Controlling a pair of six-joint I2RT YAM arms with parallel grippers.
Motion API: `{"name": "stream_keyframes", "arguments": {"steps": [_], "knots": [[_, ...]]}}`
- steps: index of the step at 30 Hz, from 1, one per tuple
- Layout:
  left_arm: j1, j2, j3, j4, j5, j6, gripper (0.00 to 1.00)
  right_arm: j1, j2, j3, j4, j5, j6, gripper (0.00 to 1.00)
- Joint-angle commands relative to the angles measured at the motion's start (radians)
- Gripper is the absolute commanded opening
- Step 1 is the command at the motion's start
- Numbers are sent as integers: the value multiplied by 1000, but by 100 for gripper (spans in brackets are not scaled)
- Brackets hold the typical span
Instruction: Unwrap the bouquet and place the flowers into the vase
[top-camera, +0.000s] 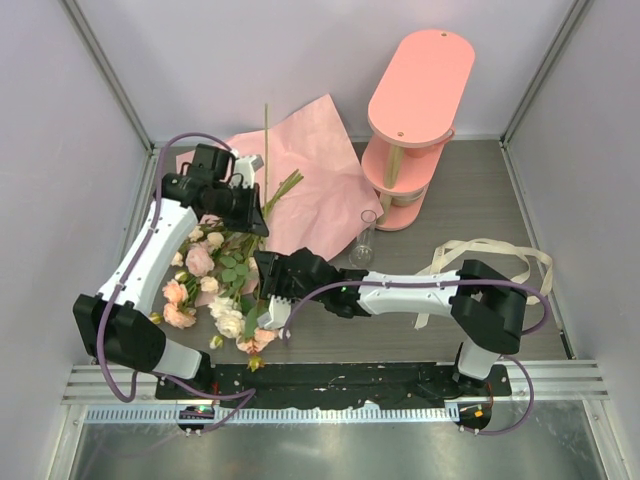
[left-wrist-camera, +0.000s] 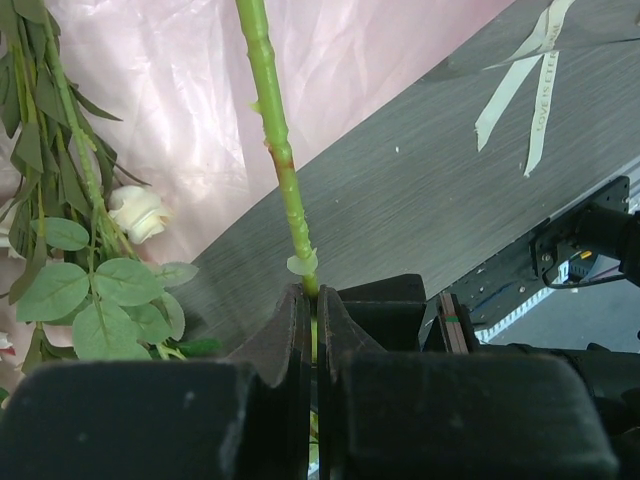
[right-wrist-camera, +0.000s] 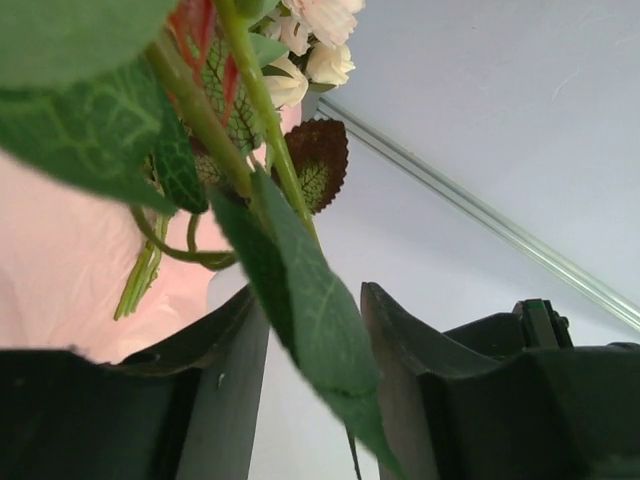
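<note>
The bouquet lies unwrapped. Its flowers, pink, peach and cream roses on leafy stems, lie in a loose heap at the left. My left gripper hangs above the heap, shut on one long green stem that points toward the back wall. In the left wrist view the stem runs straight out of the shut left gripper. My right gripper reaches in above the heap from the right. In the right wrist view it stands open with a green leaf hanging between the jaws. The clear vase stands upright at centre.
The pink paper sheet lies spread at the back, behind the flowers. A pink tiered shelf stands at the back right. The cream ribbon lies loose on the right, over my right arm's side of the table.
</note>
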Motion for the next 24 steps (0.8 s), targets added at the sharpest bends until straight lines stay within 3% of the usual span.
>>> {"name": "stream_keyframes", "arguments": {"steps": [1, 5, 9, 14, 17, 18, 19, 21, 23, 24], "knots": [[-20, -26, -6, -7, -17, 24, 0, -8, -12, 39, 31, -1, -46, 43], [-23, -32, -9, -2, -16, 24, 0, -6, -14, 39, 34, 2, -57, 36], [-22, -41, 20, -13, -1, 6, 0, -6, -6, 47, 34, 10, -85, 18], [-23, -64, 49, -8, 36, -23, 0, -5, -5, 56, 60, 8, -94, 4], [-20, -68, 81, -33, 13, -37, 17, -5, -8, 51, 79, 16, -95, 1], [-19, -87, 100, -34, -8, -51, 38, -5, -9, 48, 85, 16, -88, 1], [-14, -101, 107, -30, -17, -64, 46, -5, -11, 50, 96, 16, -80, 1], [23, -133, 158, -4, -40, -101, 59, -5, -12, 61, 110, 8, -65, 1], [70, -176, 222, -11, -75, -107, 66, -5, -8, 76, 131, -3, -36, 1], [87, -188, 302, -20, -165, -118, 67, -5, -6, 96, 145, -7, -16, 1]]}}
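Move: The left hand already grips a single flower high on its upright stem. The stretch of flower stem next to be gripped passes between the right hand's half-open fingers, about 1 cm to that hand's left, and is roughly 5 cm back and 3 cm below the left hand. From the right hand, the vase stands some 7 cm ahead, 22 cm right and 10 cm down; the rest of the bouquet lies about 11 cm ahead, 11 cm left and 16 cm down. Staying almost in place, the right hand closes its fingers around the leafy stem below the left hand's grip, then lifts about 2 cm with the flower. The left hand first eases down a touch, holding on, then opens wide, lets go of the stem and rises quickly by some 6 cm, clear of it. ##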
